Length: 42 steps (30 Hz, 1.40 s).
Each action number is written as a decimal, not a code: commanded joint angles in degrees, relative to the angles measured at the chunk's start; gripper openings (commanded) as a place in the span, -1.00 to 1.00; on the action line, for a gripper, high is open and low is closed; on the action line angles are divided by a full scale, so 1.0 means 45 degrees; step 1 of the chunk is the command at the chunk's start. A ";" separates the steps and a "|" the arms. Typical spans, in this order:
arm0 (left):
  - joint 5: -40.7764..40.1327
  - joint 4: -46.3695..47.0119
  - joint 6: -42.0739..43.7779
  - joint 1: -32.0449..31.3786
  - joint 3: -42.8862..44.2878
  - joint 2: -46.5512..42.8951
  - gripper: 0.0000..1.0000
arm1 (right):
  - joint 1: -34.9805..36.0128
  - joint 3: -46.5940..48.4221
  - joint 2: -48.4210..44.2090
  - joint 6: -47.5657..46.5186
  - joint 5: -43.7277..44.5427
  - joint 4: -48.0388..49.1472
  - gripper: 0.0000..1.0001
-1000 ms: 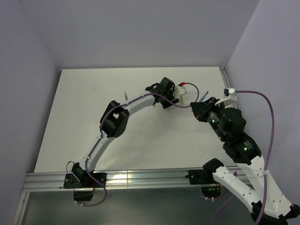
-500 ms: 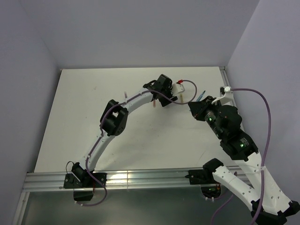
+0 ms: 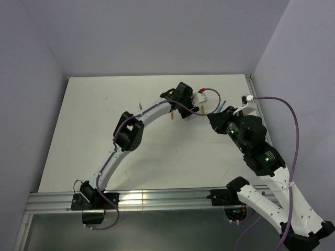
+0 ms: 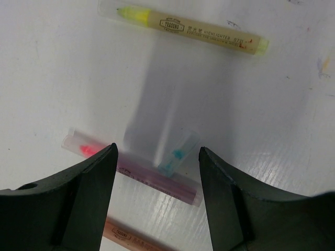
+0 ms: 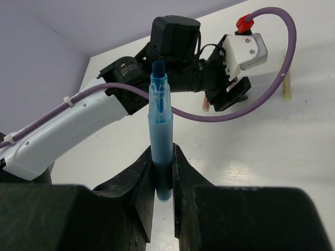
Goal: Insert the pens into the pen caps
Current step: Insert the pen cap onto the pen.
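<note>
My left gripper (image 4: 157, 159) hangs open just above the table, its jaws standing wide on either side of a pale blue pen cap (image 4: 178, 155). The cap lies against a pink-purple pen (image 4: 157, 181) with a pink tip. An orange pen (image 4: 133, 238) lies nearer the wrist, and a yellow pen (image 4: 193, 31) lies beyond. My right gripper (image 5: 163, 175) is shut on a blue pen (image 5: 159, 130), which stands upright with its tip pointing up. From above, the left gripper (image 3: 184, 101) and right gripper (image 3: 217, 118) are close together just right of the table's middle.
The white table (image 3: 94, 130) is walled by purple panels at the back and sides. A pinkish stick (image 3: 171, 115) and a small pale piece (image 3: 140, 106) lie beside the left forearm. Purple cables loop over both wrists. A metal rail (image 3: 157, 198) runs along the near edge.
My right arm has carried the blue pen a little left, toward the left gripper. The left gripper has shifted slightly left, and its jaws have narrowed a touch.
</note>
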 commanded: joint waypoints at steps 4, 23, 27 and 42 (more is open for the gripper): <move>0.0839 -0.0627 0.0046 -0.0062 0.0350 0.0393 0.36 | -0.0067 -0.0131 0.0067 -0.0300 0.0017 0.0767 -1.00; 0.1446 -0.1311 -0.0091 -0.0179 -0.0471 0.0549 -0.34 | -0.0087 -0.0326 -0.0226 -0.0262 -0.0296 0.0768 -1.00; 0.1543 -0.1564 -0.0383 -0.0296 -0.0452 0.0588 -0.59 | -0.0106 -0.0384 -0.0420 -0.0242 -0.0296 0.0729 -1.00; 0.3578 0.7563 -0.9810 -0.0765 -0.9751 -0.5480 -1.00 | -0.0087 -0.0462 -0.1475 -0.0358 -0.0276 0.0299 -1.00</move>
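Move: The teal pen cap lies just under the left fingertips, about 2 cm back, 1 cm to the right and 1 cm below. At about that height, the red pen lies nearly beneath the hand, 1 cm ahead and 1 cm left, the orange pen 1 cm ahead and 8 cm left, the yellow pen 2 cm ahead and 8 cm right. From the raised right hand, the cap is roughly 21 cm ahead, 5 cm left and 28 cm down. Ease the left gripper back nearly 3 cm and slightly right while sinking a touch, and close its fingers to pinch the teal cap. Then draw the cap back faster, about 9 cm more, staying low and swinging the fingertips back towards the base some 30 degrees. Keep the right grip on the blue pen, easing it back and up about 2 cm late on. ##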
